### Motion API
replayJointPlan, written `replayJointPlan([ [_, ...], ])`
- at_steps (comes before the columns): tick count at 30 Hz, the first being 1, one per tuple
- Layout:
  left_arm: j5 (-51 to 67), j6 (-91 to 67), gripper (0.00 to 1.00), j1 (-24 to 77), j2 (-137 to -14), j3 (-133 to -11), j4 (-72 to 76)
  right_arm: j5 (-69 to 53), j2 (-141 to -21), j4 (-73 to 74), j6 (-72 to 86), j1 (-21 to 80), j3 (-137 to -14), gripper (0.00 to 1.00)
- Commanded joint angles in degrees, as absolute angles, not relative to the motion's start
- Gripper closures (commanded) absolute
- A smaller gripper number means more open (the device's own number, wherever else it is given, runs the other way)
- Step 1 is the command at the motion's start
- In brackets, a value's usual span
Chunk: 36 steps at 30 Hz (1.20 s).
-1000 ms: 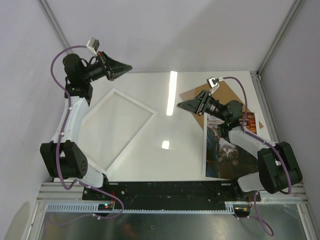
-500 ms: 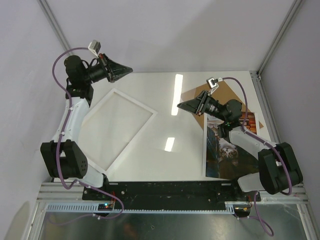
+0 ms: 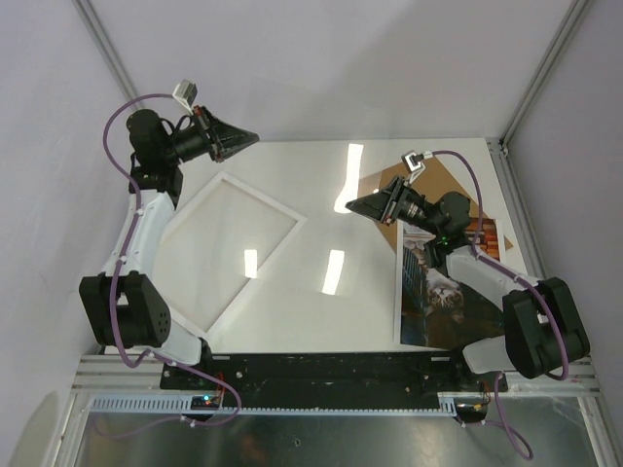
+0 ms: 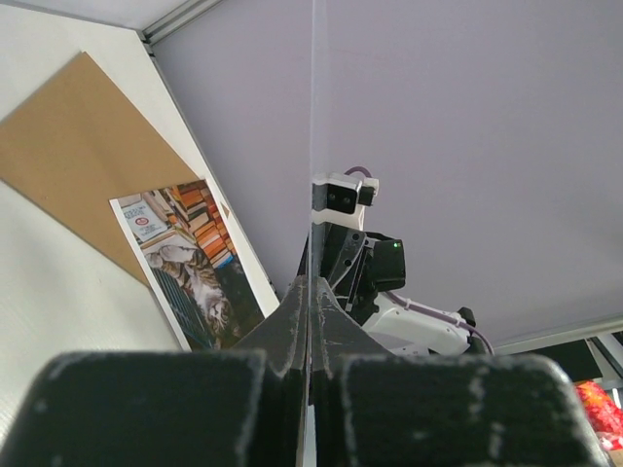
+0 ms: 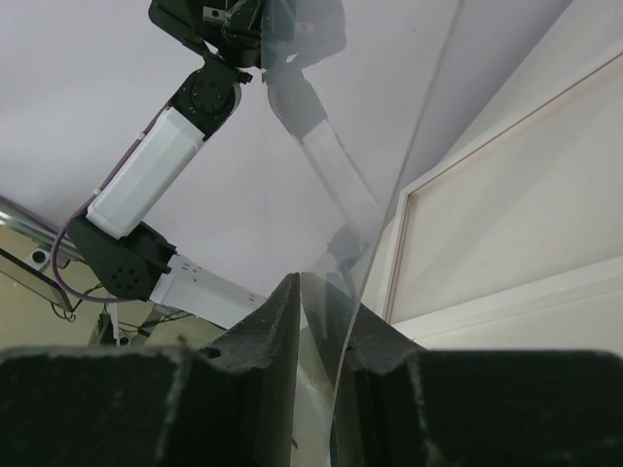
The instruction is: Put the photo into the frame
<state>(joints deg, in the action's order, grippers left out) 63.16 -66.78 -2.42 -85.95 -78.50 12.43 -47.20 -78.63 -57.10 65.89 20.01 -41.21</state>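
The photo [image 3: 443, 292], a cat among books, lies flat at the table's right, partly under my right arm; the left wrist view shows the photo [image 4: 190, 258] too. The white frame [image 3: 229, 248] lies at the left, its pale edge [image 5: 506, 233] visible below the right wrist. A clear pane [image 5: 389, 185] hangs in the air between both arms. My left gripper [image 3: 251, 139] is shut on one edge of the pane [image 4: 312, 146]. My right gripper [image 3: 348, 204] has the opposite edge between its jaws, which stand narrowly apart with a gap beside the pane.
A plain brown backing board [image 3: 438, 185] lies at the back right, partly under the photo. Metal posts rise at the table's back corners, and the rail with the arm bases runs along the near edge.
My right gripper's jaws have narrowed around the pane's edge. The pane has tilted a little, as its light reflections have shifted. Neither arm has moved much.
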Motion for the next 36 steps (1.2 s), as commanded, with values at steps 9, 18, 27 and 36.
replayJointPlan([
  [9,62.82,-65.04,1.00,-0.94,-85.82,-77.61,14.96,-46.75,-77.50,-56.73,64.08,19.68,-44.45,0.75],
  [18,62.81,-64.58,1.00,-0.54,-86.36,-76.89,15.32,-46.80,-77.68,-55.71,63.88,19.58,-44.49,0.74],
  [27,62.70,-63.80,0.98,-0.53,-86.51,-75.36,15.55,-47.22,-77.56,-52.63,63.95,18.64,-45.22,0.98],
  [36,59.08,-58.79,0.33,-3.54,-86.17,-75.38,11.78,-47.69,-71.07,-39.27,59.86,13.46,-45.68,1.00],
])
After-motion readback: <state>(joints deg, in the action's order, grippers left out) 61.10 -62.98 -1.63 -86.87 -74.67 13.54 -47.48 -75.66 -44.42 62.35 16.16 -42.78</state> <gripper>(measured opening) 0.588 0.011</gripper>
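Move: The left gripper grips the clear sheet by its far left part. The sheet's middle is about 12 cm back, 9 cm right and 10 cm below that hand. From the right gripper, whose slightly open fingers straddle its right edge, the middle is some 10 cm left, 3 cm back and 2 cm down. Some 31 cm below the right hand, the frame sits about 34 cm left and 5 cm ahead, the photo about 27 cm right and 3 cm back. Take the clear sheet over with the right gripper: ease it about 1 cm forward and slightly down, shut its fingers on the edge, then draw some 2 cm right, still edging forward, with a slight wrist turn. Let the left gripper sink about 3 cm, drifting slightly forward, and open it past half once the right one is shut. ##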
